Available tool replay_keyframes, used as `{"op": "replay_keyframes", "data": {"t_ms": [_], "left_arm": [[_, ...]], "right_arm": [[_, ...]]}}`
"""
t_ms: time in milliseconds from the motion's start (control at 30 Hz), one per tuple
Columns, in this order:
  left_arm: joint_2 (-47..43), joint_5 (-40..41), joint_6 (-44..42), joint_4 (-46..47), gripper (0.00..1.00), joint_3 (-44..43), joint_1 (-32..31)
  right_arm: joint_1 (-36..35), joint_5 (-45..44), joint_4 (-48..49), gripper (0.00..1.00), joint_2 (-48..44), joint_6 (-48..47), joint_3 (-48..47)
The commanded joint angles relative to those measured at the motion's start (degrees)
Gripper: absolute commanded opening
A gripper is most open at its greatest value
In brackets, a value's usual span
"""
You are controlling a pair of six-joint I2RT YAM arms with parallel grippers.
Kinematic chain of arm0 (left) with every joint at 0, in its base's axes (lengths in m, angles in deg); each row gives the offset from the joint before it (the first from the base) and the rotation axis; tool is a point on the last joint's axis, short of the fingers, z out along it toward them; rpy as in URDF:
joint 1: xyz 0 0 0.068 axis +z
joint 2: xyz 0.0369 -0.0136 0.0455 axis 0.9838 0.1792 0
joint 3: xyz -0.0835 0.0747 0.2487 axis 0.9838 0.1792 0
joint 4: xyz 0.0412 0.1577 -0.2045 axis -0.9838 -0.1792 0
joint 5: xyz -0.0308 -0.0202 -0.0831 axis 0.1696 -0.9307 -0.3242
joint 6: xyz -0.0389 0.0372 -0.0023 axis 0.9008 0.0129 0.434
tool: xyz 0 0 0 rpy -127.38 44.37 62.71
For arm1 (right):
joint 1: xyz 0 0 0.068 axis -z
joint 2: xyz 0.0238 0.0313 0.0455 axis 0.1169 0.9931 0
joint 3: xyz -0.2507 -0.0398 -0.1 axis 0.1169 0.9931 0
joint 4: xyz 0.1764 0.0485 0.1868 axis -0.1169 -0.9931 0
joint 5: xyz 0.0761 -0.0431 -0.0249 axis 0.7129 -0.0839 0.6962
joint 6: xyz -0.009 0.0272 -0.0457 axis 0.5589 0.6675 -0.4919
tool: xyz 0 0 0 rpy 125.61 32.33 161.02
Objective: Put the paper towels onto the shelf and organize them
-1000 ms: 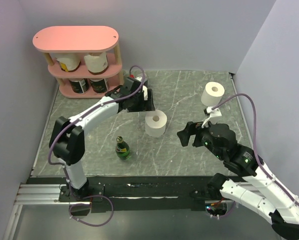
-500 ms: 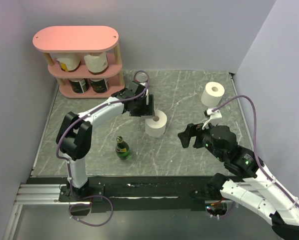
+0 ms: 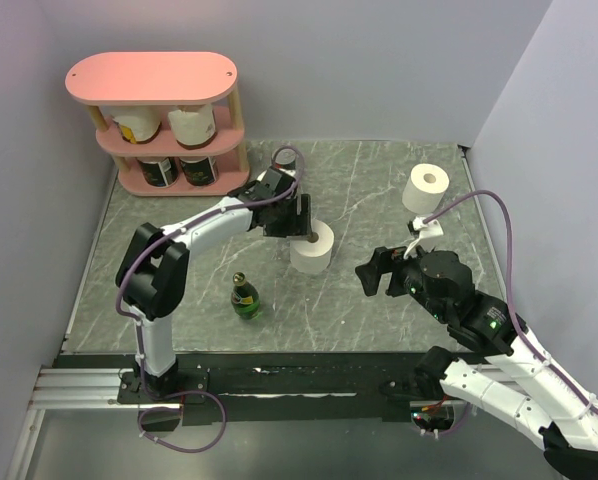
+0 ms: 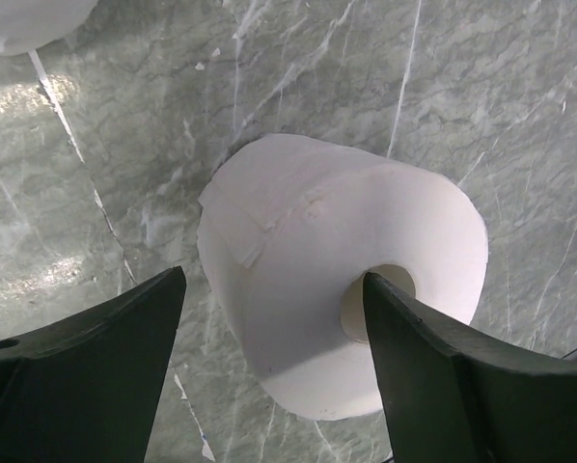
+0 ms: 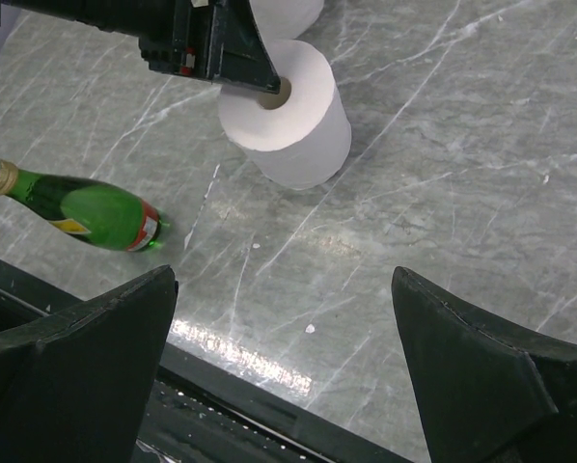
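Note:
A plain white paper towel roll point(image 3: 314, 252) stands upright mid-table. My left gripper point(image 3: 301, 226) straddles its wall: in the left wrist view one finger point(image 4: 419, 357) is at the hollow core and the other point(image 4: 115, 338) stands outside, a small gap off the roll point(image 4: 317, 280). The jaws are open. A second white roll point(image 3: 426, 187) stands at the back right. The pink shelf point(image 3: 149, 78) at the back left holds two cream rolls point(image 3: 137, 125) on its middle tier and two dark-labelled jars point(image 3: 159, 172) on the bottom. My right gripper point(image 3: 369, 272) hovers open and empty to the right of the middle roll point(image 5: 293, 116).
A green glass bottle point(image 3: 244, 298) stands on the marble table in front of the left arm, also visible in the right wrist view point(image 5: 86, 210). The table's black front rail point(image 5: 269, 415) runs below the right gripper point(image 5: 284, 280). Walls close in left, back and right.
My left gripper has moved right and down onto the middle roll, one finger entering its core, and its jaws have narrowed. The right arm has stayed put.

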Motion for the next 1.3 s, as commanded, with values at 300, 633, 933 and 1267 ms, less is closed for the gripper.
{"op": "replay_keyframes", "data": {"t_ms": [300,633,933,1267], "left_arm": [[-1.05,1.64,0.97,0.00,0.51,-0.67,-1.08],[-9.31,7.28,4.66,-12.39,0.35,-12.36,3.39],[-20.39,3.94,3.44,-17.84,0.38,-22.73,17.36],[-18.12,-3.34,2.03,-24.61,0.36,-43.30,37.57]], "right_arm": [[0.04,-0.92,1.44,1.00,-0.94,0.46,0.72],[-0.05,-0.65,0.57,1.00,-0.86,-0.15,-0.95],[-0.05,-0.83,0.74,1.00,-0.95,-0.07,-2.97],[-0.05,1.45,-3.21,0.99,2.40,1.34,-8.24]]}}
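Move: My left hand is at the paper roll, one open finger already in its core; the roll's middle is about 2 cm back, 2 cm right and 4 cm below. The second roll stands some 10 cm ahead and 6 cm left, the green bottle about 13 cm back and 13 cm left. The pink shelf's middle lies roughly 18 cm ahead, 29 cm left and 8 cm higher. From my right hand the roll is about 15 cm ahead, 13 cm left and 18 cm lower. I close my left fingers on the roll's wall, one in the core and one outside, sinking barely 1 cm as I do. Then I lift fast, about 34 cm up, and swing some 24 cm left and a little forward towards the shelf, turning the hand roughly 30 degrees counter-clockwise and tipping the fingertips up about as much. ##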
